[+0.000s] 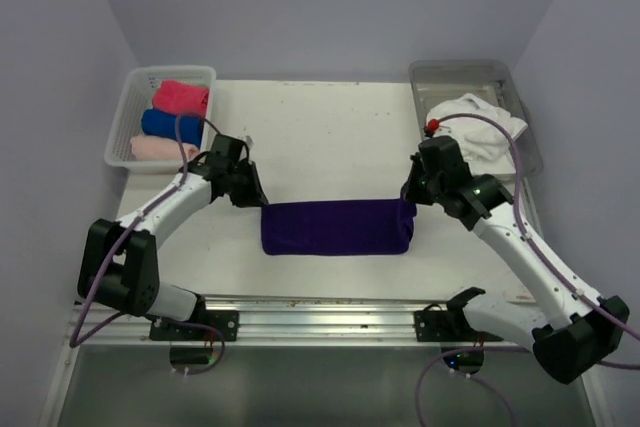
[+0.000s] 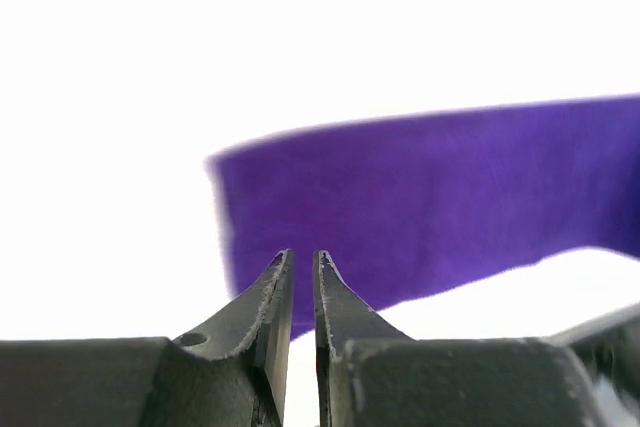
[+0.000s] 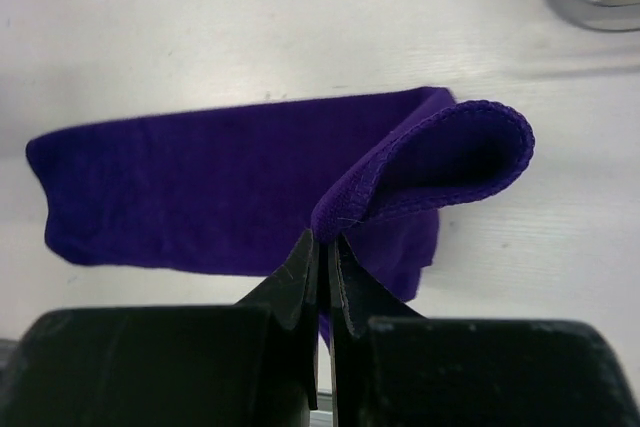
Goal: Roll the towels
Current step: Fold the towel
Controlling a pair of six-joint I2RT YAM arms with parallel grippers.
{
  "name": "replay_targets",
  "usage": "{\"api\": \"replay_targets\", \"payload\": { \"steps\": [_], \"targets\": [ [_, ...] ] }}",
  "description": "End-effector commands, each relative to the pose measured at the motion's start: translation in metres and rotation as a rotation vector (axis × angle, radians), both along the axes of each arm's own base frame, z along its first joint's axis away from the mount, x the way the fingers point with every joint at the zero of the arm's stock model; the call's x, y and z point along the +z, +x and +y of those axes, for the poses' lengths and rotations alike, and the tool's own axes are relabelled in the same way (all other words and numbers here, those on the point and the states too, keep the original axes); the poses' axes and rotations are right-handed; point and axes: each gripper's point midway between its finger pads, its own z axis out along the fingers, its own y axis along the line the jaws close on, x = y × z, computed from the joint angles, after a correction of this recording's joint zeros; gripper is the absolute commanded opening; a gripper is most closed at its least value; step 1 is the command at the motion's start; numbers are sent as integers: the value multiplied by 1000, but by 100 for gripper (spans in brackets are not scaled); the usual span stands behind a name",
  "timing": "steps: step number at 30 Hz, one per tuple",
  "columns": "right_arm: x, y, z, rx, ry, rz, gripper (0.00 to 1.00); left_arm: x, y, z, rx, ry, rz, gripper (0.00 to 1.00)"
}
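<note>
A deep purple towel (image 1: pixel 335 228) lies folded into a long band across the middle of the table. My right gripper (image 1: pixel 408 194) is at its right end, shut on the hemmed edge, which curls up off the band in the right wrist view (image 3: pixel 322 237). The rest of the towel (image 3: pixel 200 187) lies flat beyond the fingers. My left gripper (image 1: pixel 258 197) hovers at the band's upper left corner. In the left wrist view its jaws (image 2: pixel 300 255) stand a narrow gap apart with nothing between them, and the purple towel (image 2: pixel 450 197) lies just past the tips.
A white lattice basket (image 1: pixel 125 122) at the back left holds rolled hot pink (image 1: pixel 182 97), blue (image 1: pixel 170 124) and pale pink (image 1: pixel 155 148) towels. A grey tray (image 1: pixel 460 72) at the back right holds crumpled white towels (image 1: pixel 480 127). A metal rail runs along the near edge.
</note>
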Motion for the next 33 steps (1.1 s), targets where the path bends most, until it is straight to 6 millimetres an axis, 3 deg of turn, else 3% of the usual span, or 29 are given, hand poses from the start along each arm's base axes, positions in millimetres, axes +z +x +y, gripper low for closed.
{"api": "replay_targets", "payload": {
  "steps": [1,5,7,8,9,12,13,15,16,17,20,29,30,31,33],
  "targets": [
    [11,7,50,88,37,-37,0,-7,-9,36,16,90,20,17],
    [15,3,111,219,30,-51,0,-35,-24,56,72,110,83,16],
    [4,-4,148,304,17,-29,0,-41,-32,52,66,82,106,15],
    [12,-5,165,333,33,-42,0,-44,-31,51,69,77,106,15],
    [-5,-11,186,383,3,-10,0,-46,-33,52,72,81,114,15],
    [-6,-9,223,438,5,-8,0,-53,-36,52,76,81,139,15],
    [-28,-10,236,459,-26,31,0,-54,-37,50,75,69,145,15],
    [-28,-11,260,498,-12,27,0,-58,-38,50,83,68,154,14],
    [-50,-10,268,506,-48,63,0,-58,-39,48,82,60,158,14],
    [-48,-8,277,515,-40,60,0,-59,-39,47,83,54,156,14],
    [-69,-12,297,551,-58,105,0,-62,-41,46,90,47,166,14],
    [-96,-18,327,603,-44,159,0,-63,-42,44,96,31,170,14],
    [-95,-19,331,613,-33,162,8,-62,-41,44,96,30,167,14],
    [-90,-20,337,626,-12,159,25,-62,-41,45,99,37,167,14],
    [-76,-24,350,668,53,151,40,-57,-38,47,102,49,158,14]
  ]
}}
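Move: The right hand, about 20 cm up, already holds the purple towel's lifted right end. Its goal, the towel's left end, lies roughly 36 cm to its left, 3 cm nearer the base and 19 cm below. The grey bin with the white towel is some 20 cm ahead and 13 cm right of it. For the left hand, that left end is about 4 cm back, directly in line sideways, 7 cm below; the white basket is 22 cm ahead, 23 cm left. Leftward in one long sweep of some 32 cm, the right hand carries the held end over the towel towards its left end, sinking about 11 cm mostly in the later half and turning 35 degrees counter-clockwise, then opens its fingers partway. The left hand, nearly shut and empty, shifts left, then down and back to the table just beside the towel's left edge. ##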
